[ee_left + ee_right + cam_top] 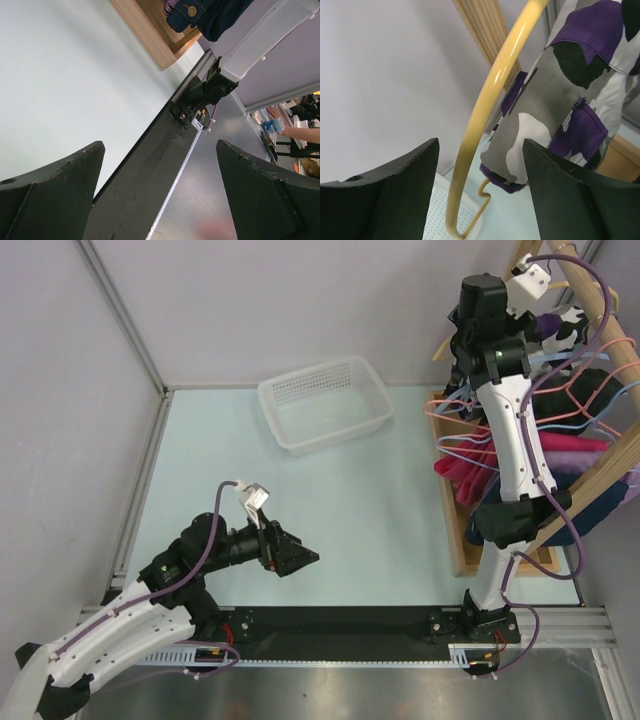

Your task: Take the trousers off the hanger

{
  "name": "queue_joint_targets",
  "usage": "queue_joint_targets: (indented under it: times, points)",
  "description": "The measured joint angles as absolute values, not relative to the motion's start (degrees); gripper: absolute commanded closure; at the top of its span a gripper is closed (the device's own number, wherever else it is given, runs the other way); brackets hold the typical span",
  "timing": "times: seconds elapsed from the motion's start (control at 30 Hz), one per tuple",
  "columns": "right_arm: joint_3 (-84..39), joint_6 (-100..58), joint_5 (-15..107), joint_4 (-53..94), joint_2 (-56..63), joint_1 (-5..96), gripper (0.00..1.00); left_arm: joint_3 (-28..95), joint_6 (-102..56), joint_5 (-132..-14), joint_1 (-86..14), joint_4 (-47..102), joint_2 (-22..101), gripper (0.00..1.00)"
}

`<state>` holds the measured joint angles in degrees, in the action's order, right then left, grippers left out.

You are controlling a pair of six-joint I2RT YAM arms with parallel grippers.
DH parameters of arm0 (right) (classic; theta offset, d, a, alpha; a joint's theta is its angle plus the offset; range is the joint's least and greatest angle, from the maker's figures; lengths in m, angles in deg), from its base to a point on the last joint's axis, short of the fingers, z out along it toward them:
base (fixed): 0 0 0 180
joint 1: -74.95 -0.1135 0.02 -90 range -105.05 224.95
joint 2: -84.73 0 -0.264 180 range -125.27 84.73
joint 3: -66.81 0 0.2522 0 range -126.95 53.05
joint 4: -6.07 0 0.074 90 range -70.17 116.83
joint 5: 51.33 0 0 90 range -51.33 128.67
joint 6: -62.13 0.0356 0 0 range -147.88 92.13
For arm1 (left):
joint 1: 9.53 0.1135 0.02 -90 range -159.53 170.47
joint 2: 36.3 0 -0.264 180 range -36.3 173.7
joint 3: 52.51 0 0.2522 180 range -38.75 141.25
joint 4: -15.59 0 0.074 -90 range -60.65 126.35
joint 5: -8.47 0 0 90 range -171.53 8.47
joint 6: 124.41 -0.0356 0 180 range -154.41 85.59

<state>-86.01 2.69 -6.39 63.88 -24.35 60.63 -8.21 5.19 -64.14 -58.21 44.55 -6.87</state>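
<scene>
The trousers (555, 90) (562, 328), in purple, black and white blotches, hang on the yellow-orange hanger (492, 85) at the top of the wooden rack. In the top view they show behind my right arm. My right gripper (481, 141) is raised to the rack. Its jaws stand apart, with the hanger's curved arm and the trousers' lower hem between them. Neither finger touches cloth or hanger. My left gripper (300, 558) hovers well above the table near the front edge, wide open and empty (160, 142).
A white mesh basket (325, 400) sits at the back middle of the table. The wooden rack (590, 300) at the right carries pink wire hangers (455, 405), a pink garment (480, 465) and a navy garment (600, 505). Its wooden base (460, 530) lies beside my right arm.
</scene>
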Motion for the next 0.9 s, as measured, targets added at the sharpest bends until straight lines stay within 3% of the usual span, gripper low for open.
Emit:
queue_joint_targets:
  times: [0.33, 0.43, 0.57, 0.9]
  points:
    - [-84.7, 3.6, -5.3, 58.4, -24.8, 61.0, 0.35, -8.2, 5.1, -64.1, -57.9, 45.0, -7.1, 0.00]
    - [-83.7, 3.9, -5.1, 57.1, -24.8, 61.0, 0.42, -8.2, 5.0, -64.1, -57.7, 45.2, -7.1, 0.00]
    - [-82.5, 5.0, -4.6, 55.4, -24.8, 61.1, 0.60, -8.2, 5.0, -64.1, -57.5, 45.6, -7.2, 0.00]
    - [-80.6, 6.7, -2.8, 51.9, -24.8, 61.6, 0.74, -8.2, 4.7, -63.8, -57.1, 46.7, -7.9, 0.00]
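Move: The yellow hanger's bar, near its left shoulder, crosses just beyond the right hand's open fingers, about 3 cm ahead, 1 cm left and level. The patterned trousers hang on it some 9 cm right, 3 cm farther out and 8 cm lower than the hand. The pink hanger is roughly 13 cm back, 5 cm right and slightly lower. From the left hand, the yellow bar is about 40 cm ahead, 37 cm right and 22 cm above. Around the yellow hanger's bar, the right fingers close from about three-quarters open to a third, bringing both pads in beside it near the left shoulder. The hand meanwhile eases some 3 cm forward and a touch left onto the bar, staying at nearly the same height, and tips up by less than 10 degrees. ##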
